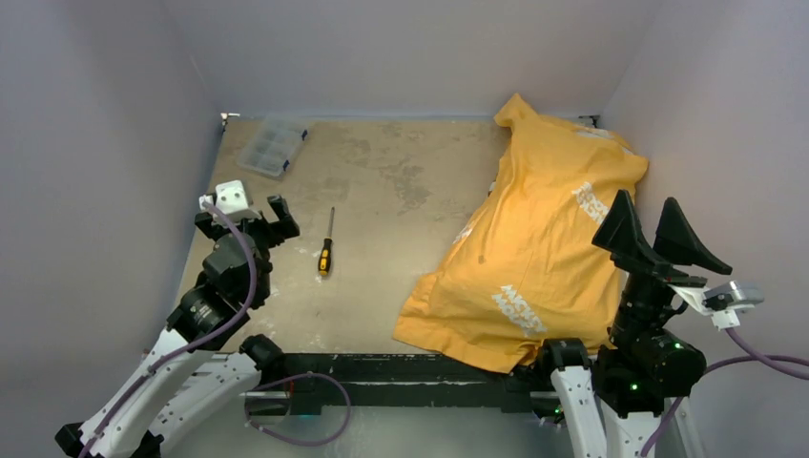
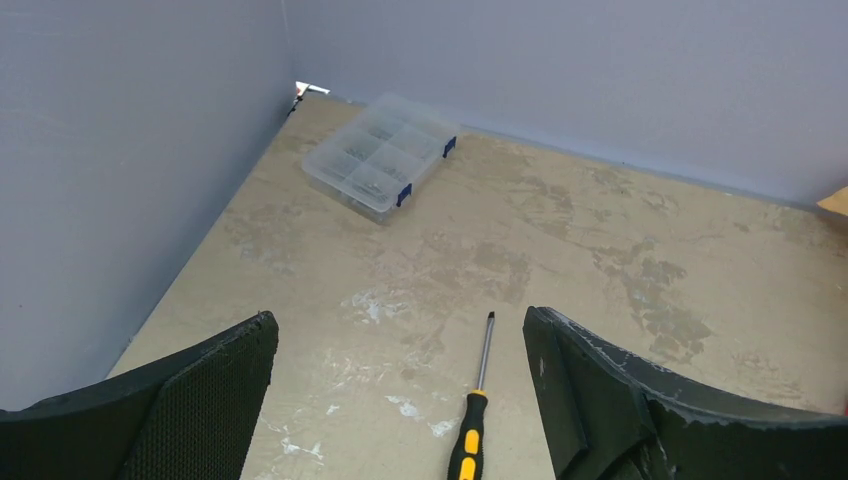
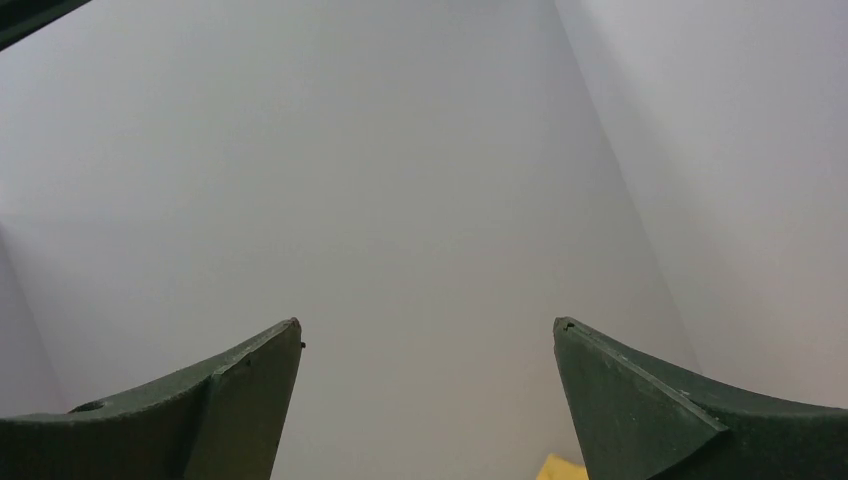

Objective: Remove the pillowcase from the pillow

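The orange-yellow pillowcase [image 1: 534,239] with white lettering patches lies bulging on the right half of the table, from the far right corner to the near edge. The pillow is hidden inside it; no white shows. My right gripper [image 1: 651,218] is open and empty, raised above the pillowcase's right side and tilted up toward the wall; its wrist view shows only a yellow scrap [image 3: 560,468] at the bottom. My left gripper [image 1: 268,209] is open and empty at the left, raised over the table, far from the pillowcase. A sliver of orange [image 2: 836,201] shows at the left wrist view's right edge.
A black-and-yellow screwdriver [image 1: 326,244] lies mid-table, just right of my left gripper, also in the left wrist view [image 2: 474,420]. A clear compartment box [image 1: 271,146] sits at the far left corner. Grey walls enclose the table on three sides.
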Tool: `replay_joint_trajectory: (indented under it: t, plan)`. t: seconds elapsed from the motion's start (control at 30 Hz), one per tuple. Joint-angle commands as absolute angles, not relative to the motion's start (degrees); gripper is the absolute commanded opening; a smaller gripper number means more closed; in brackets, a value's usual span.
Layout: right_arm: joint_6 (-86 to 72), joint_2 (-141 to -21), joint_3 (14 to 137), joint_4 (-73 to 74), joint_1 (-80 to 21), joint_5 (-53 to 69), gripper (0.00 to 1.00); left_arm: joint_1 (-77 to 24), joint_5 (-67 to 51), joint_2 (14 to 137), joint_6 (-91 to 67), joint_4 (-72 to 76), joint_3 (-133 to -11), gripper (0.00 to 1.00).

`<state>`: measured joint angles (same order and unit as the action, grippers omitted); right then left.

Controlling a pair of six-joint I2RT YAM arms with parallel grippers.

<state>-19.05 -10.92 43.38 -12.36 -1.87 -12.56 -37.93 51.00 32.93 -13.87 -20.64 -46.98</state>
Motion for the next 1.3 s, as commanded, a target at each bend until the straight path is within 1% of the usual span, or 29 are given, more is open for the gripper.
replay_joint_trajectory:
  t: [0.0, 0.13, 0.23, 0.37, 0.5, 0.6, 0.7, 0.87, 1.07, 1.13, 1.17, 1.23, 1.27]
  plan:
    - [-19.23, -13.24, 43.85, -12.02, -2.03, -13.99, 0.99, -37.57, 51.42, 32.0, -12.94, -18.94, -46.73, 0.93]
    - [-21.12, -17.22, 45.1, -10.39, -2.03, -13.4, 0.99, -37.36, 51.42, 31.61, -13.16, -19.07, -46.68, 0.93]
    - [-23.32, -22.38, 47.0, -8.69, -2.03, -12.07, 0.99, -37.26, 51.27, 31.42, -13.34, -19.15, -46.79, 0.93]
    - [-26.93, -34.41, 52.95, -2.17, -2.03, -9.41, 0.99, -37.1, 49.88, 30.97, -13.55, -19.24, -46.87, 0.94]
    - [-33.86, -48.02, 63.39, 7.67, -2.03, -8.63, 0.99, -36.96, 49.66, 30.37, -13.84, -19.33, -46.85, 0.95]
    - [-38.26, -55.51, 69.41, 14.72, -2.07, -9.02, 0.99, -36.83, 49.46, 30.21, -13.98, -19.38, -46.8, 0.96]
    - [-39.33, -60.16, 66.46, 16.68, -1.96, -9.08, 0.99, -36.89, 48.74, 30.4, -14.23, -19.67, -46.85, 0.96]
    - [-45.95, -70.71, 64.09, 27.03, -2.06, -16.06, 0.99, -36.81, 47.92, 30.59, -14.43, -19.86, -46.98, 0.96]
    - [-50.24, -74.02, 54.77, 25.09, -2.11, -16.42, 0.99, -36.5, 47.93, 30.25, -14.41, -20.06, -46.98, 0.96]
    - [-50.71, -75.62, 52.69, 23.77, -2.11, -17.02, 0.95, -36.48, 47.92, 30.24, -14.54, -20.03, -46.98, 0.96]
    - [-50.67, -76.84, 52.64, 23.31, -2.18, -16.34, 0.89, -36.51, 47.78, 30.13, -14.55, -20.04, -46.97, 0.95]
    - [-50.37, -78.63, 52.25, 21.58, -2.92, -14.95, 0.75, -36.42, 47.59, 30.16, -14.5, -20.0, -47.0, 0.96]
    - [-50.13, -79.1, 51.95, 20.64, -3.52, -13.83, 0.64, -36.45, 47.52, 30.23, -14.5, -20.0, -46.95, 0.96]
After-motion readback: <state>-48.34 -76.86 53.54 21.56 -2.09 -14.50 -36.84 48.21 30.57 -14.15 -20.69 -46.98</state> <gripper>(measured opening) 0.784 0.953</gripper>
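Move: The patch of pillowcase I go for lies about 23 cm ahead of my right hand, 2 cm left and some 37 cm below. The upper white lettering is about 9 cm right of that patch and 2 cm farther out; the lower lettering is level with my right hand, about 11 cm left and 41 cm down. Bare pillow shows 27 cm ahead, 15 cm left. From my left hand the patch is some 12 cm ahead, 60 cm right, 18 cm below. From its high, upward-pointing pose my right hand sweeps forward about 25 cm out over the pillow, then plunges, some 36 cm down in all, easing back a couple of centimetres at the end. The wrist tips down some 80 degrees and rolls its left side up. With both fingertips pressed into the orange cloth left of the upper lettering, I begin to close the wide-open fingers. ##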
